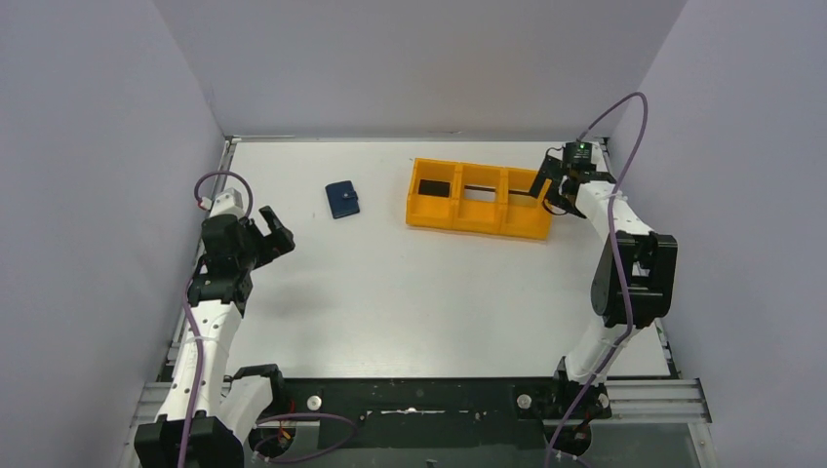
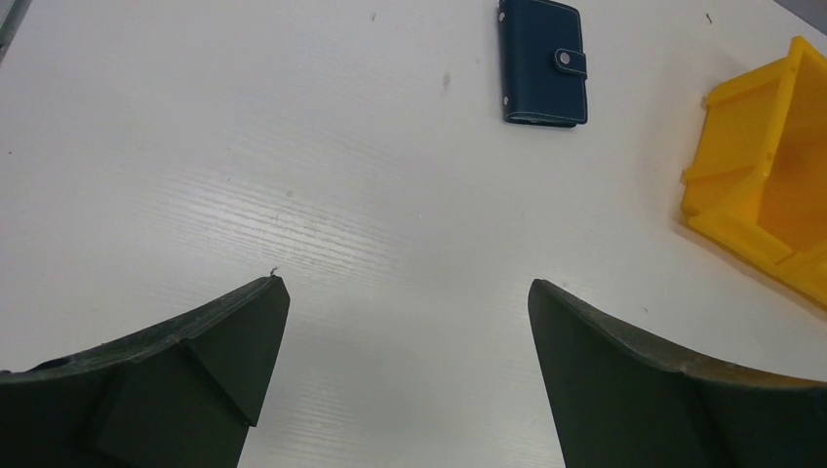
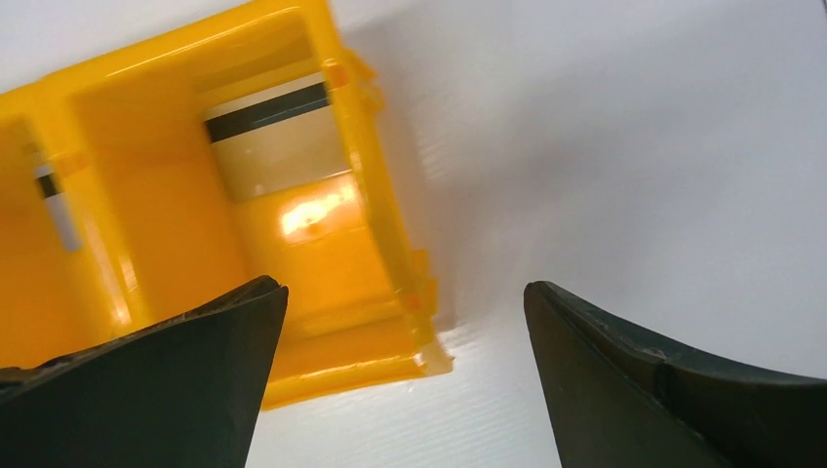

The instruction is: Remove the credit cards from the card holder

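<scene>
The card holder (image 1: pixel 341 199) is a small navy wallet lying shut on the white table, its snap tab fastened; in the left wrist view the card holder (image 2: pixel 544 60) lies far ahead and to the right. My left gripper (image 1: pixel 276 232) hovers open and empty to the left of and nearer than it, and the left gripper (image 2: pixel 406 285) has only bare table between its fingers. A beige credit card (image 3: pixel 278 136) with a black stripe lies in the orange tray's end compartment. A second card (image 3: pixel 54 210) shows partly in the neighbouring compartment. My right gripper (image 1: pixel 551 190) is open and empty at the tray's right end; the right gripper (image 3: pixel 405 286) straddles its corner.
The orange three-compartment tray (image 1: pixel 429 220) stands at the back centre-right, also seen as the tray (image 2: pixel 741 229) in the left wrist view. Grey walls close in the table on the left, back and right. A purple cable (image 1: pixel 624 107) loops above the right arm.
</scene>
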Motion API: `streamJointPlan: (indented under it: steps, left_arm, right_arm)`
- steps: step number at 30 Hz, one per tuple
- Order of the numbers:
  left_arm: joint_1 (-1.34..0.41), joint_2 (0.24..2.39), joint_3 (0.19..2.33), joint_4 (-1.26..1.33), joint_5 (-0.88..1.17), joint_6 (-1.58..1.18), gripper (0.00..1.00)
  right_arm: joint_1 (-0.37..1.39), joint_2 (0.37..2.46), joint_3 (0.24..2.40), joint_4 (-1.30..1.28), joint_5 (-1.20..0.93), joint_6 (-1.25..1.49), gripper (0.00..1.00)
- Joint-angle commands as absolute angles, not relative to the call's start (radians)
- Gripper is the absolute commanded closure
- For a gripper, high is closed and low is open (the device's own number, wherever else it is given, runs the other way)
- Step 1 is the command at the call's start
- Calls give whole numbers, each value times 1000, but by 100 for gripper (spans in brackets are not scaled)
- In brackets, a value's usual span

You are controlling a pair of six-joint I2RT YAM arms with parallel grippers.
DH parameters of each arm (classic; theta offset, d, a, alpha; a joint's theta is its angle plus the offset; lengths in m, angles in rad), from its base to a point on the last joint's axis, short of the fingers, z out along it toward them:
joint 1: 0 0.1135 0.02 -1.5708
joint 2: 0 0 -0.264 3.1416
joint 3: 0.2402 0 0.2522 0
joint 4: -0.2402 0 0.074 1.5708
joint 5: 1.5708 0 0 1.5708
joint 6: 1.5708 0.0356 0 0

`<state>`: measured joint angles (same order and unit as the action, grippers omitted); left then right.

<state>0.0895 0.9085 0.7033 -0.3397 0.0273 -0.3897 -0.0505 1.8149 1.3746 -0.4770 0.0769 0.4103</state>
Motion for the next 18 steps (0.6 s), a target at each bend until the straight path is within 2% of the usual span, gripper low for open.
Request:
streamJointPlan:
  steps: [1, 7, 11, 18]
  left_arm:
    - [100, 941, 721, -286, 22, -426, 3]
    - [96, 1157, 887, -304, 55, -497, 3]
    - [49, 1360, 1024, -285, 70, -533, 3]
    - [-106, 1768, 1441, -405, -83, -490, 3]
  right_arm:
    - [22, 1676, 1343, -404, 5, 380, 2]
    - [100, 1619, 1295, -422, 79, 397, 2]
    - [167, 1571, 1248, -398, 53, 400, 2]
    - [241, 1441, 1144, -403, 64, 439, 2]
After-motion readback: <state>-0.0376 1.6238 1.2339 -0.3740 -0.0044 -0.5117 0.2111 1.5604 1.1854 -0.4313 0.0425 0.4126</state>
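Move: Some 24 cm ahead of the left hand, about 7 cm to its right and 16 cm below, lies the closed blue card holder; the orange bin's middle is also about 24 cm ahead of that hand, roughly 44 cm to its right. From the right hand, the card holder lies about 51 cm to the left and 9 cm farther out, some 9 cm below, while the bin's middle is about 14 cm to the left and 7 cm ahead. Reaching forward about 13 cm towards the card holder, the left hand first dips 2 cm or so, then speeds up and veers right late, tipping its open fingers some 10 degrees further down. The right hand, fingers open, sweeps left about 11 cm along the bin's near side, rising 4 cm, then drawing back 5 cm and turning counter-clockwise. ##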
